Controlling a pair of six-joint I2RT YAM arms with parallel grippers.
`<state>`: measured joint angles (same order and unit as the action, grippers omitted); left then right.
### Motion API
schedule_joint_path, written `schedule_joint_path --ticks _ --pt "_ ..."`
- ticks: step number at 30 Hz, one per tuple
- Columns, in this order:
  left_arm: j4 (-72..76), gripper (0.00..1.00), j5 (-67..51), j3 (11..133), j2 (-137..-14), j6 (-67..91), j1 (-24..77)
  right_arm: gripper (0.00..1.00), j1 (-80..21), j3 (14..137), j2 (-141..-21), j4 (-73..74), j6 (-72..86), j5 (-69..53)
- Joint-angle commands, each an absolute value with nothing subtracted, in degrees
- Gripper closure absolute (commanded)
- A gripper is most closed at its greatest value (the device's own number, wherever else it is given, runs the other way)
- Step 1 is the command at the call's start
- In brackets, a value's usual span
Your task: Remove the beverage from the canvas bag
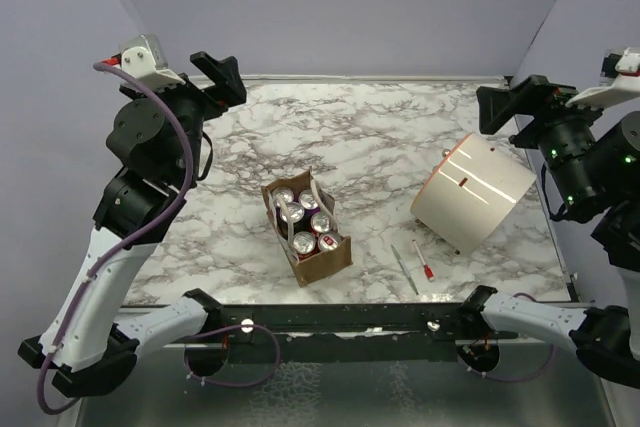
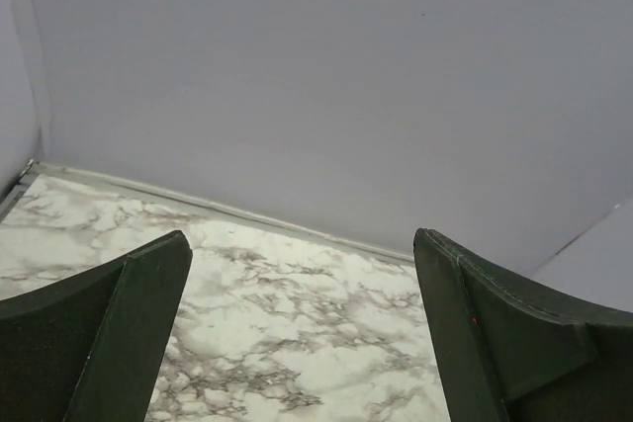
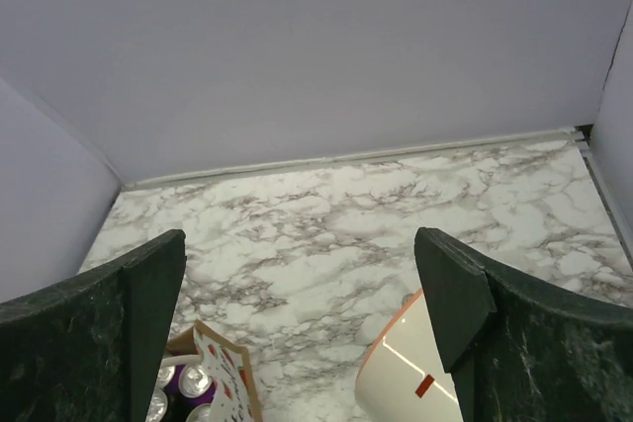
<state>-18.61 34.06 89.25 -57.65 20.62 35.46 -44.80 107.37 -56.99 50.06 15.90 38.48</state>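
The tan-brown canvas bag [image 1: 307, 230] stands on the marble table near the middle, its white rope handles lying across the top. Several beverage cans [image 1: 304, 219] stand upright inside it, silver tops showing. The right wrist view catches one corner of the canvas bag [image 3: 220, 375] and a few cans [image 3: 188, 384] at its bottom left. My left gripper [image 1: 222, 75] hangs open high over the table's far left, well away from the bag. Over the far right, my right gripper [image 1: 510, 104] is open too. Nothing sits between either pair of fingers.
A big cream cylinder with red lines [image 1: 473, 193] lies on its side to the right of the bag, also visible as the cream cylinder [image 3: 410, 373] in the right wrist view. Two pens [image 1: 414, 267] lie near the front edge. Purple walls close in the back and sides.
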Motion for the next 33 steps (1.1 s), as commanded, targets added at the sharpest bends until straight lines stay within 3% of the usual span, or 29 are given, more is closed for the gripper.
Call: schedule_joint_path --ticks 1,15,22,28,33 --pt "-21.99 0.01 27.03 86.85 -55.88 24.95 27.55 0.01 -39.91 106.42 -59.3 52.95 16.62 30.83" --pt "-34.66 0.01 4.22 82.4 -53.1 31.02 7.97 0.01 -28.03 92.08 -61.72 48.28 18.71 6.1" --pt "-36.74 0.01 -6.03 75.25 -50.08 36.12 4.93 0.01 -26.02 89.15 -66.72 46.89 19.9 -9.43" --pt "-45.36 0.01 -14.03 72.56 -50.66 37.08 4.12 0.01 -26.59 79.02 -67.77 37.65 24.35 -30.89" --pt "-44.61 0.01 -27.09 64.14 -48.24 41.28 3.92 0.01 -28.55 76.15 -70.13 35.12 24.26 -39.19"
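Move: The canvas bag of cans stands about 47 cm below the left hand, some 11 cm to its right and 4 cm back. From the right hand it is roughly 30 cm to the left, 3 cm ahead and 46 cm down. The white box lies about 12 cm ahead of the right hand and 7 cm to its right, 44 cm below; the red screwdriver is 3 cm left, 2 cm back and 51 cm below. Downward and in towards the canvas bag go both open hands, sinking about 20 cm. The right sweeps left as well, after first easing forward, tipping its fingers down and turning counter-clockwise some 40 degrees. The left swings out to its left, then back right, tipping down and turning slightly clockwise; neither touches anything. ##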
